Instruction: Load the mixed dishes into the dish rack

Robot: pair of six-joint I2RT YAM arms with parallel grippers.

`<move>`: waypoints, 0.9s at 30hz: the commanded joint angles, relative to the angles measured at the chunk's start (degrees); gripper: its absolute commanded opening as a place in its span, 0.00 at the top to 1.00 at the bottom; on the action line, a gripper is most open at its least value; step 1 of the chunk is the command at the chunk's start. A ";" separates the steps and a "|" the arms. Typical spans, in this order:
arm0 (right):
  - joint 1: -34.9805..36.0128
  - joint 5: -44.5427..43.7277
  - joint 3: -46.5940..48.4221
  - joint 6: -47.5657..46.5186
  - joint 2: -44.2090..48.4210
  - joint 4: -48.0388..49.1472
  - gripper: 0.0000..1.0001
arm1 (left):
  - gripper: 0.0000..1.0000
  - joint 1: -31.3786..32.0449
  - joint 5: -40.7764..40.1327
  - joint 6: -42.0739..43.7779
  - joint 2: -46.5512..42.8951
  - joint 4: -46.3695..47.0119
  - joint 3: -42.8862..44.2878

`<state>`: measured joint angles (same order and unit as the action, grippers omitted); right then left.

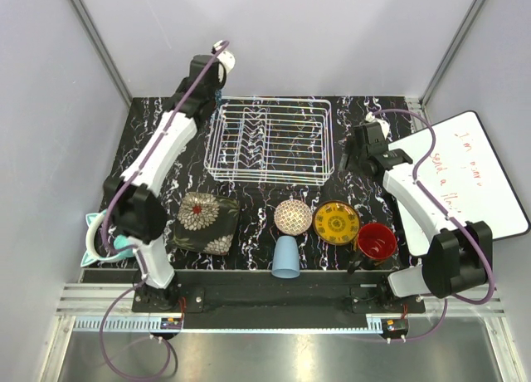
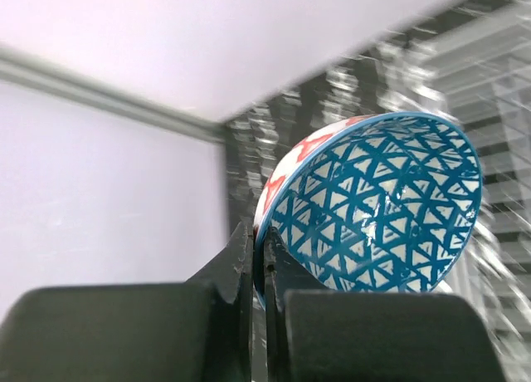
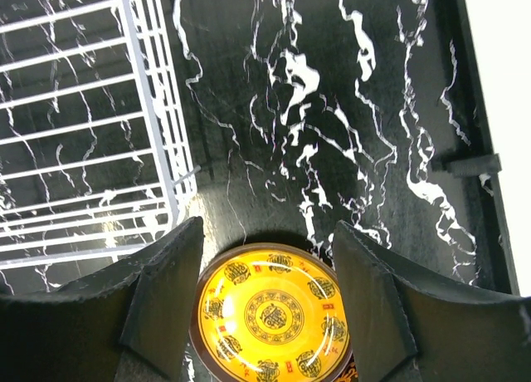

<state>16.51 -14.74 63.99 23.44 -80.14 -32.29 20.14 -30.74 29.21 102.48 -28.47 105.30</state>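
My left gripper (image 2: 259, 232) is shut on the rim of the blue patterned bowl (image 2: 373, 203) and holds it tilted in the air by the back left corner of the white wire dish rack (image 1: 270, 141), which holds no dishes. My right gripper (image 3: 267, 228) is open and empty, hovering right of the rack (image 3: 83, 124) above the yellow ornate plate (image 3: 274, 315). On the table in front lie the black square floral plate (image 1: 206, 222), the beige patterned bowl (image 1: 293, 217), the yellow plate (image 1: 336, 222), the upturned light-blue cup (image 1: 285, 257) and the red-inside mug (image 1: 376, 242).
Teal rounded items (image 1: 98, 242) lie on the table's front left corner by the left arm. A whiteboard with red writing (image 1: 469, 178) leans at the right. Grey walls close in the back and sides.
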 commanded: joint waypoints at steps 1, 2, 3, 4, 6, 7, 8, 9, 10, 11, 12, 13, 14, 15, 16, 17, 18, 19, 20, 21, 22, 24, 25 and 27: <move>0.45 0.24 -1.41 1.43 1.74 1.97 0.29 | 1.00 1.12 -18.80 9.97 9.65 17.81 7.11; 0.45 0.07 -1.67 1.61 1.91 1.97 0.29 | 1.00 1.82 -25.44 12.16 11.76 20.62 7.81; 0.45 -0.02 -1.85 1.69 2.00 2.06 0.29 | 1.00 2.44 -28.47 16.45 15.26 25.34 8.95; 0.54 -0.28 -2.02 1.78 2.26 2.06 0.29 | 1.00 3.58 -30.50 17.45 16.51 25.65 9.57; 0.45 -0.46 -2.81 2.04 2.62 2.24 0.29 | 1.00 4.90 -31.15 13.46 16.27 21.57 8.88; 0.54 -0.46 -2.99 2.22 2.71 2.41 0.29 | 1.00 5.26 -29.48 10.63 15.13 19.70 7.83; 0.45 -0.55 -3.51 2.14 2.88 2.58 0.29 | 1.00 5.61 -26.59 8.08 13.64 18.37 6.69; 0.71 -0.46 -3.78 2.22 2.88 2.67 0.29 | 1.00 6.05 -26.30 5.44 12.24 17.14 5.11; 0.37 -0.38 -3.87 2.40 2.80 2.67 0.29 | 1.00 7.09 -26.73 5.16 12.22 16.96 4.83; 0.54 -0.20 -4.13 2.40 2.88 3.02 0.30 | 1.00 7.63 -27.87 4.98 12.40 16.61 5.01; 0.45 0.24 -4.13 2.66 2.71 3.20 0.29 | 1.00 8.42 -28.23 4.02 12.83 15.12 5.18; 0.54 0.50 -4.05 2.75 2.36 3.29 0.29 | 1.00 8.77 -28.32 3.40 12.84 14.50 5.01; 0.45 0.77 -3.87 2.75 2.27 3.38 0.29 | 1.00 9.04 -28.76 3.13 12.84 14.32 4.75; 0.45 1.03 -3.78 2.92 2.18 3.38 0.30 | 1.00 9.56 -29.11 2.52 13.01 14.23 4.22; 0.54 1.21 -3.61 2.84 2.01 3.29 0.30 | 1.00 9.74 -29.46 2.34 13.19 14.14 4.13; 0.45 1.21 -3.69 3.01 2.18 3.29 0.30 | 1.00 9.92 -30.25 2.17 13.45 14.06 3.87; 0.45 1.29 -3.69 3.01 2.27 3.38 0.30 | 1.00 10.18 -30.78 2.08 14.32 14.14 3.86; 0.45 1.21 -3.87 2.93 2.79 3.29 0.30 | 1.00 10.18 -31.22 1.99 14.77 14.14 3.95; 0.54 1.21 -3.96 2.93 3.23 3.29 0.30 | 1.00 10.18 -32.00 1.90 15.20 14.14 4.21; 0.45 1.03 -4.13 3.10 3.41 3.20 0.30 | 1.00 10.18 -32.36 1.90 16.17 14.14 4.22; 0.45 1.03 -4.39 3.19 4.11 3.20 0.30 | 1.00 10.27 -32.45 1.81 16.61 14.14 4.39; 0.54 1.12 -4.57 3.28 4.46 3.29 0.30 | 1.00 10.27 -33.59 2.34 18.45 14.14 5.44; 0.45 1.12 -4.66 3.28 4.73 3.20 0.29 | 1.00 10.27 -34.29 2.60 19.16 14.40 5.88; 0.45 1.12 -4.75 3.54 4.82 3.03 0.30 | 1.00 10.27 -35.79 3.57 20.91 15.02 6.76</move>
<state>16.51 -13.87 59.37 25.89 -77.82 -31.09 30.68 -60.29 31.86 121.19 -16.97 109.12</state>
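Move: Below the left hand, which holds the blue patterned bowl by its rim, the dish rack's middle lies about 22 cm to the right, 3 cm back and 27 cm down. Nearer the base, the square flowered plate sits roughly 28 cm back and 3 cm to the right of this hand, the tan patterned bowl about 26 cm back and 29 cm right, both some 30 cm lower. From the right hand the rack's middle is some 10 cm ahead, 25 cm left and 10 cm down. Swinging the blue bowl in by the rack's far left corner, the left hand first finishes its reach about 5 cm forward, then sinks some 7 cm and shifts right about 7 cm towards the rack's middle, drawing back slightly before easing almost to a stop. Early on the wrist rolls its left side up and turns counter-clockwise, each about 15 degrees; the fingers keep their pinch on the rim. ##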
